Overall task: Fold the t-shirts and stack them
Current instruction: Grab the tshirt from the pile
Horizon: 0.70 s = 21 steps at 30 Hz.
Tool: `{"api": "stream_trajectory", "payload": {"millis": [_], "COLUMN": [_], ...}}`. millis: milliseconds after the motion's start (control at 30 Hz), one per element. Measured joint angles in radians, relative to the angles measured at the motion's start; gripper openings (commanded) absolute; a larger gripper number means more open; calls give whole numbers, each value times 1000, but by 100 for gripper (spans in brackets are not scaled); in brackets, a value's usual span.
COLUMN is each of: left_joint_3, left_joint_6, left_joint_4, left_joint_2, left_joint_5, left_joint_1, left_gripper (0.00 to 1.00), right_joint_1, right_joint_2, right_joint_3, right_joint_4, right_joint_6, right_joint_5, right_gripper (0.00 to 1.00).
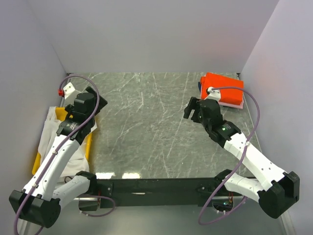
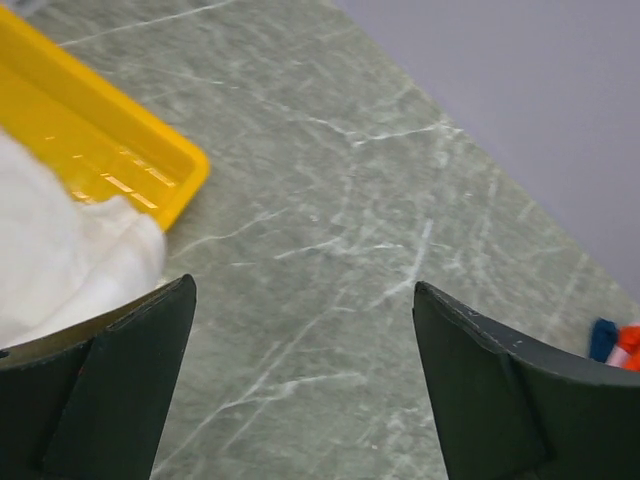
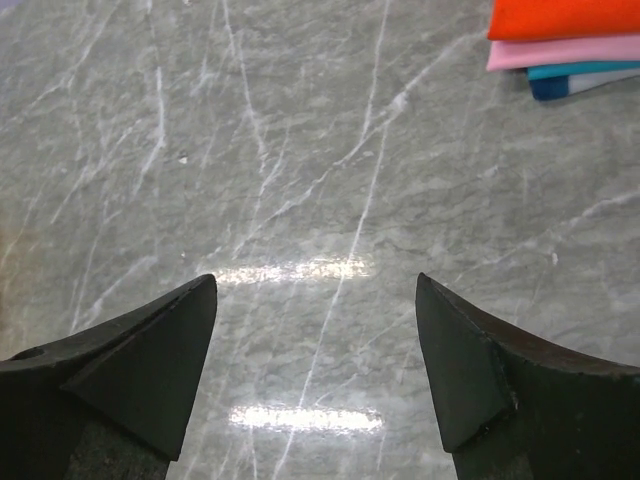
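A white t-shirt (image 1: 54,134) lies crumpled in the yellow tray (image 1: 37,161) at the left; it also shows in the left wrist view (image 2: 60,255). A folded stack with the orange-red t-shirt (image 1: 222,88) on top, pink and blue below, sits at the back right; its edge shows in the right wrist view (image 3: 560,20). My left gripper (image 1: 95,95) is open and empty, above the tray's far end. My right gripper (image 1: 193,110) is open and empty over bare marble, in front and left of the stack.
The yellow tray's corner (image 2: 150,170) shows in the left wrist view. Grey walls close the table on three sides. The marble top (image 1: 146,127) is bare between the arms.
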Motion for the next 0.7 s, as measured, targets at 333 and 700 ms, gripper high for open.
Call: {"api": "stream_trajectory", "payload": {"millis": [333, 700], "left_joint_3": [0, -137], "left_joint_6": [-61, -248], "left_joint_4": [-165, -331], "left_joint_2": [4, 46], "left_joint_5": [-115, -122], "left_joint_1": [1, 285], "left_gripper": [99, 99], "right_joint_1": [0, 0], "right_joint_2": [-7, 3], "right_joint_3": [-6, -20], "right_joint_4": [-12, -5], "right_joint_6": [2, 14], "right_joint_5": [56, 45], "right_gripper": [88, 89]}}
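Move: The heap of white t-shirts in the yellow tray has its middle about 20 cm to the left hand's left, 14 cm back and some 22 cm below. The tray's far right corner is nearer, roughly 7 cm left and 2 cm ahead, and the white flap over its right side lies about 6 cm left and 9 cm back, both far below. From the right hand the t-shirts lie about 64 cm left, 12 cm back and 17 cm down. With no contact seen yet, the left hand heads for the white t-shirts in the tray, slowly at first and then quickening: about 11 cm down and as far to the left, drawing back some 7 cm. Meanwhile the wrist tips its fingers down by about 20 degrees and swings them some 30 degrees counter-clockwise, fingers staying wide open. ##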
